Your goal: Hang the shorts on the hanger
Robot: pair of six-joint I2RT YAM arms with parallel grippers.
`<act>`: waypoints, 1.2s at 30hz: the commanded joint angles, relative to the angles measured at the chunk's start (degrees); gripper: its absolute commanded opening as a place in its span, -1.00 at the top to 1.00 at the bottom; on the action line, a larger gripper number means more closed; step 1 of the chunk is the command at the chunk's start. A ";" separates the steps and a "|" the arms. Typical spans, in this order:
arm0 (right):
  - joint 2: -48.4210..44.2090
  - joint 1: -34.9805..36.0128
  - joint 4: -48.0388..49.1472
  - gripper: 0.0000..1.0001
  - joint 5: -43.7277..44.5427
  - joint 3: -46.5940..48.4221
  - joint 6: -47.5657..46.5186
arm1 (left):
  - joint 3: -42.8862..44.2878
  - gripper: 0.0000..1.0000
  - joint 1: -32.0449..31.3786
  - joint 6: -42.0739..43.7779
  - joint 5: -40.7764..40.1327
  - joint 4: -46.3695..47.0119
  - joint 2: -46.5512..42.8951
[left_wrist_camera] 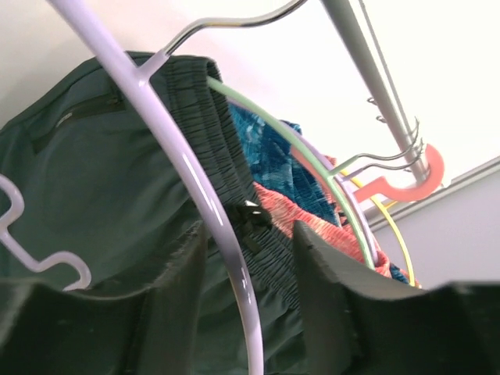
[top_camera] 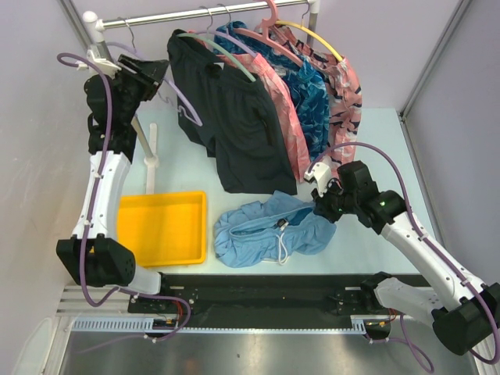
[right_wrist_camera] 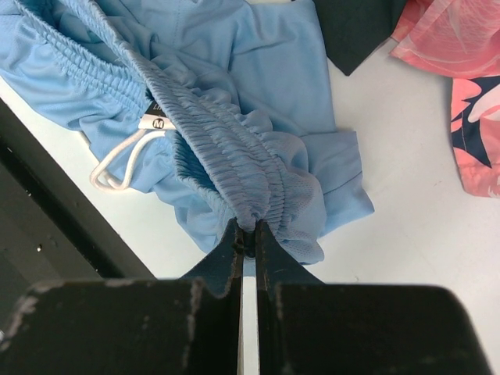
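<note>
The light blue shorts lie crumpled on the table in front of the hanging clothes. My right gripper is at their right edge. In the right wrist view it is shut on the gathered waistband of the shorts, with the white drawstring loose to the left. The lavender hanger hangs at the left end of the rail. My left gripper is raised to it. In the left wrist view the hanger's arm runs between the fingers of the left gripper, with a gap on each side.
A metal rail across the back carries black shorts on a pale green hanger, plus blue and pink patterned garments on lavender, pink and yellow hangers. A yellow tray sits front left, and a white stand behind it.
</note>
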 commanded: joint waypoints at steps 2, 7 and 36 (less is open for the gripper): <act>-0.73 0.45 0.93 1.00 1.03 2.23 0.74 | 2.76 0.18 0.68 -2.39 2.83 4.15 -0.01; -0.56 0.71 1.02 1.00 1.03 2.32 0.56 | 4.43 0.40 0.94 -3.18 3.80 5.29 0.25; -0.12 1.33 2.52 1.00 -0.55 2.85 0.21 | -21.65 0.99 -1.52 6.48 26.11 -4.00 -20.48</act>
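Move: An arm of the lilac hanger already runs between the left hand's half-closed fingers, about 1 cm beyond the pads. The rail under its hook is about 5 cm ahead, 7 cm left and 8 cm up, and the black shorts hang some 4 cm ahead, 15 cm right and 15 cm down. The blue shorts lie roughly 28 cm back, 32 cm right and 33 cm below this hand. From the right hand the hanger arm is about 24 cm ahead, 38 cm left and 30 cm up. The left fingers finish closing on the hanger arm while the hand rises about 3 cm, easing a little back and right to clear the hook from the rail. Keeping that pinch, the hand then pulls away from the rail, quickly back about 10 cm overall, also rightward and down towards the blue shorts, turning some 20 degrees clockwise, while the right hand stays put and keeps its pinch on their waistband. ##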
